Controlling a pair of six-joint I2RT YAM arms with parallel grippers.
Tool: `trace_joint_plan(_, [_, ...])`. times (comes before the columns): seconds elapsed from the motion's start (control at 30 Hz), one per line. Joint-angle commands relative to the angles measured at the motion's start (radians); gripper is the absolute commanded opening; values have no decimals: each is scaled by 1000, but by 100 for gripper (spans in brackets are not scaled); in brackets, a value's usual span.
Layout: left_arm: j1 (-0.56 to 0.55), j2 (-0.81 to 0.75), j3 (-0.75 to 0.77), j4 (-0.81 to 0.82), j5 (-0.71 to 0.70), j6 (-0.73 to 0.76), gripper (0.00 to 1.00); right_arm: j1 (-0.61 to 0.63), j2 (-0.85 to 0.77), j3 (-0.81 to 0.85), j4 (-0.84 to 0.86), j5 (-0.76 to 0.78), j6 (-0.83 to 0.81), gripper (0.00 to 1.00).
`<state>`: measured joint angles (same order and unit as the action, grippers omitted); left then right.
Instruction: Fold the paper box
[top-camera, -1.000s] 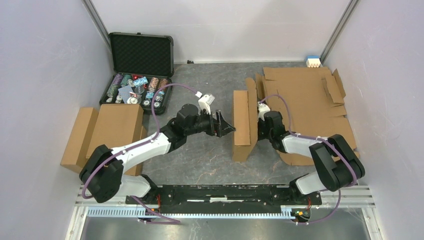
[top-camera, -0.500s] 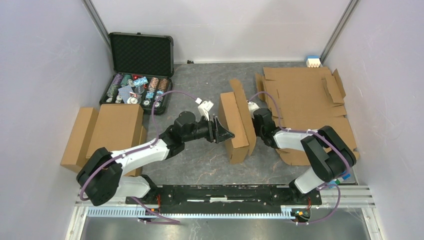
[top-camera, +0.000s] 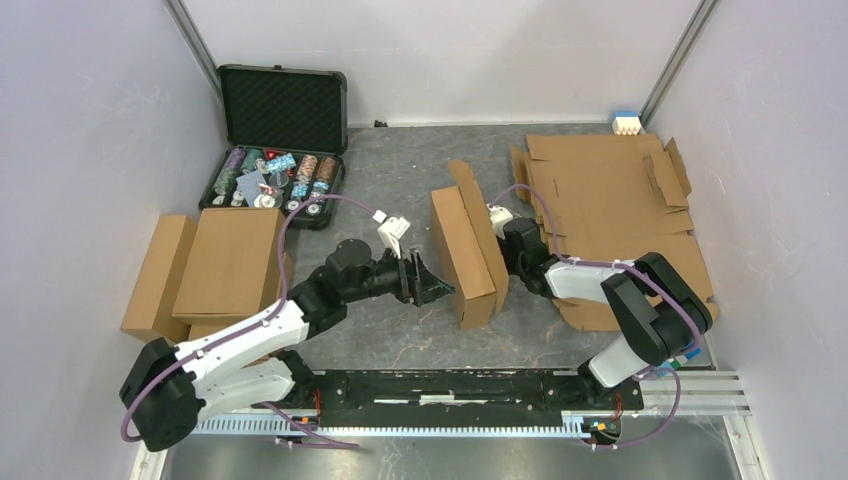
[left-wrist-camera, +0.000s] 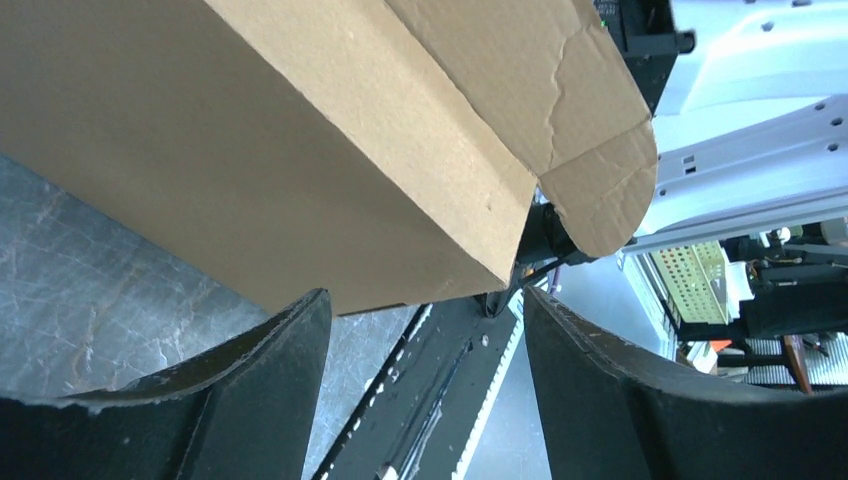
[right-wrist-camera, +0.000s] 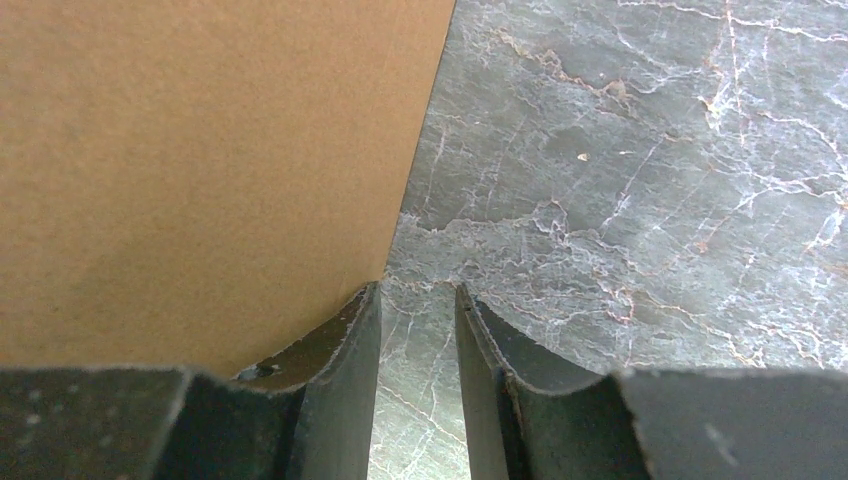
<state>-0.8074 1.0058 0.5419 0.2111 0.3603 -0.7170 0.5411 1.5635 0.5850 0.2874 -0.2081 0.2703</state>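
The paper box is a brown cardboard piece, partly folded, standing on its long edge mid-table with a flap raised along its long right side. My left gripper sits just left of the box's near end. In the left wrist view this gripper is open and the box lies beyond the fingertips, not between them. My right gripper is against the box's right side. In the right wrist view its jaws stand narrowly open over bare table, and the box wall lies outside one finger.
An open black case of poker chips stands at the back left. Folded brown boxes sit at the left. Flat cardboard sheets cover the right side, with a small white and blue object behind them. The arms' black rail runs along the near edge.
The box has shifted left and turned, its far end swinging left with the right gripper behind it. The left arm has drawn back toward the near left.
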Motion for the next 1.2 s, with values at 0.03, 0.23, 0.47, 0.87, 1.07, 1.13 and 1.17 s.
trace_joint_plan(0.03, [-72, 12, 127, -181, -61, -5, 78, 6, 17, -10, -13, -2, -15, 39])
trace_joint_plan(0.23, [-143, 111, 250, -325, -162, -11, 100, 7, -1, -24, -6, 2, -15, 39])
trace_joint_plan(0.47, [-171, 208, 309, -360, -202, -19, 98, 7, -7, -29, -1, -3, -14, 39])
trace_joint_plan(0.87, [-173, 245, 319, -417, -238, -29, 95, 6, -16, -42, 12, -6, -11, 39])
trace_joint_plan(1.07, [-169, 191, 334, -393, -227, -27, 100, 7, -17, -42, 10, -6, -12, 39])
trace_joint_plan(1.13, [-167, 186, 343, -392, -244, -30, 100, 6, -19, -42, 10, -6, -11, 39])
trace_joint_plan(1.17, [-165, 187, 347, -393, -250, -31, 100, 6, -19, -42, 10, -4, -12, 39])
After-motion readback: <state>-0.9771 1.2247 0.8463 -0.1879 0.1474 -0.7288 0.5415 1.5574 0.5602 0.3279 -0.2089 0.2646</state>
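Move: The near upper end of the standing paper box lies about 5 cm to the left hand's right, level with it fore and aft and some 4 cm lower. The middle of the long flap along the box's right side is roughly 10 cm farther out and 6 cm to the right, 4 cm below the hand; the flat carton's middle is about 16 cm ahead, 36 cm right, 19 cm below. From the right hand, low by the box's right side, that near upper end is some 12 cm back, 4 cm left and 12 cm up. The left hand edges about 3 cm to the right and a little back, rising slightly before it sinks some 3 cm to the near upper end of the box, while its fingers spread from three-quarters to fully open and tip down by some 20 degrees. It then all but stays there, open, easing up slightly; the right hand stays low, its part-open fingers still resting against the box's right side. ##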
